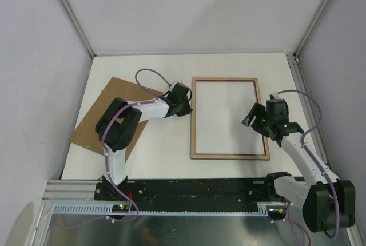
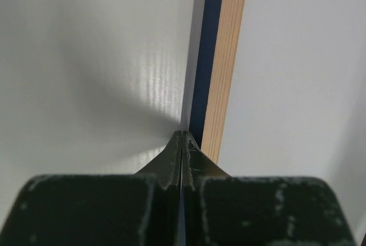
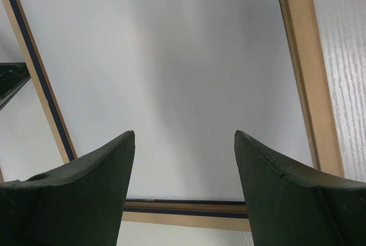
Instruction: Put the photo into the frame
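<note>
The frame (image 1: 230, 155) lies flat mid-table with its light wood back up. Inside it a smooth white sheet (image 1: 226, 114) fills the opening; it looks like the photo's plain back. My left gripper (image 1: 187, 106) is shut, its tips against the outer left side of the frame. In the left wrist view the closed gripper (image 2: 183, 135) touches the frame's navy edge (image 2: 207, 57), with nothing visibly pinched. My right gripper (image 1: 252, 121) hovers open over the frame's right part. In the right wrist view the open gripper (image 3: 184, 137) hangs above the white sheet (image 3: 171, 57), near a frame rail (image 3: 189, 213).
A brown cardboard backing board (image 1: 102, 121) lies tilted at the left, partly under my left arm and reaching the table's left edge. Grey walls and metal posts close in the table on three sides.
</note>
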Robot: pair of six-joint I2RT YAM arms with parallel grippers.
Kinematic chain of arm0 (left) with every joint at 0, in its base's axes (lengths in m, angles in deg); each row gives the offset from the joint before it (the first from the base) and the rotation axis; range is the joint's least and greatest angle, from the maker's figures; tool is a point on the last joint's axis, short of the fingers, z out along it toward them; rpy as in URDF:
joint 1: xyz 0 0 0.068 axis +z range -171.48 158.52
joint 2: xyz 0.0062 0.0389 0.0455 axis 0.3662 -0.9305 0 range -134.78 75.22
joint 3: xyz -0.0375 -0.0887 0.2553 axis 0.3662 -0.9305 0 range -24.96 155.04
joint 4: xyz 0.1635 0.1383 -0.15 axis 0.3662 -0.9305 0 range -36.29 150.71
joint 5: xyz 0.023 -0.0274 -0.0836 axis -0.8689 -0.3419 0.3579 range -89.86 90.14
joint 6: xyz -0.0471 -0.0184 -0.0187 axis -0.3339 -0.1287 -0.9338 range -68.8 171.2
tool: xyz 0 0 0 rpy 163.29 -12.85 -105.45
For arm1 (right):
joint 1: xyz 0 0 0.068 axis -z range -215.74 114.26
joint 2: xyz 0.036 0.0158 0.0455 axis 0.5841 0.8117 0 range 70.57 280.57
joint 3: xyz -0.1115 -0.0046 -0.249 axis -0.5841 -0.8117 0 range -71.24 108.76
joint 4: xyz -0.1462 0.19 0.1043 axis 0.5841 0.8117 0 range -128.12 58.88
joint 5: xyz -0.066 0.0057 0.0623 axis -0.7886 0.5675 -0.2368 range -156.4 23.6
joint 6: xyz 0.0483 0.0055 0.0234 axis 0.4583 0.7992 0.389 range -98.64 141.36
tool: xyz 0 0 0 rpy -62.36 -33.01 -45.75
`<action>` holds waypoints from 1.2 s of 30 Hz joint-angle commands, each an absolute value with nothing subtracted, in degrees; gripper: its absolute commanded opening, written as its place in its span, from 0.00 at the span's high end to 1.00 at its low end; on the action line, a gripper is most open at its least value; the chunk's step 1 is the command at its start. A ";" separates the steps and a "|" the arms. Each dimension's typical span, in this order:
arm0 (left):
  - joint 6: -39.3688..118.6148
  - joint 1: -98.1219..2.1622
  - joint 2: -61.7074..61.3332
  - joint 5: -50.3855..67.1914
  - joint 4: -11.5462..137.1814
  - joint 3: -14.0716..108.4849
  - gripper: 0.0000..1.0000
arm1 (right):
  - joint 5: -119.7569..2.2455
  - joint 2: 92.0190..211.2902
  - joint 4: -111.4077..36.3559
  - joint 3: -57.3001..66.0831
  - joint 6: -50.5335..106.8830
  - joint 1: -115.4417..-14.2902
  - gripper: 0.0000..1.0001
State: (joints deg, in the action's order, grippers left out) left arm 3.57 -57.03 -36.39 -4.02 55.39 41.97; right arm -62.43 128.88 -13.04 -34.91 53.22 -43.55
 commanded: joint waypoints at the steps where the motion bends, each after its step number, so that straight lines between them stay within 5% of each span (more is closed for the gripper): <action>1: 2.52 -58.62 -38.31 -2.87 52.26 44.43 1.00 | -61.49 127.11 -12.58 -32.61 51.60 -42.67 0.25; 9: 4.26 -58.84 -35.87 -4.27 50.26 45.96 0.97 | -60.37 126.74 -12.10 -31.89 51.63 -42.28 0.25; 14: 6.63 -55.44 -27.30 -7.10 47.83 42.71 0.73 | -59.29 127.41 -13.69 -31.00 53.08 -45.17 0.24; 18: 9.00 -46.99 -20.26 -8.59 44.97 38.90 0.64 | -61.20 129.05 -15.48 -30.37 54.79 -50.19 0.24; 27: 18.06 -36.62 -18.19 -15.12 34.73 38.26 0.66 | -63.22 132.61 -19.69 -30.29 57.99 -58.63 0.24; 36: 12.37 -34.24 -2.93 -15.96 29.62 22.23 0.68 | -64.98 136.79 -22.40 -30.29 60.33 -66.87 0.24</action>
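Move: The left hand's shut fingertips are at the frame's left rail, close to table height. The brown backing board's middle lies about 32 cm to its left and 4 cm back, with its near edge some 17 cm off. The frame's middle is about 17 cm to its right and 3 cm back. From the open right hand, hovering over the frame, the board is roughly 56 cm left, 1 cm ahead and 8 cm below. Left fingertips nudge the frame right, then lift, part and swing about 23 cm left over the backing board; right follows. ##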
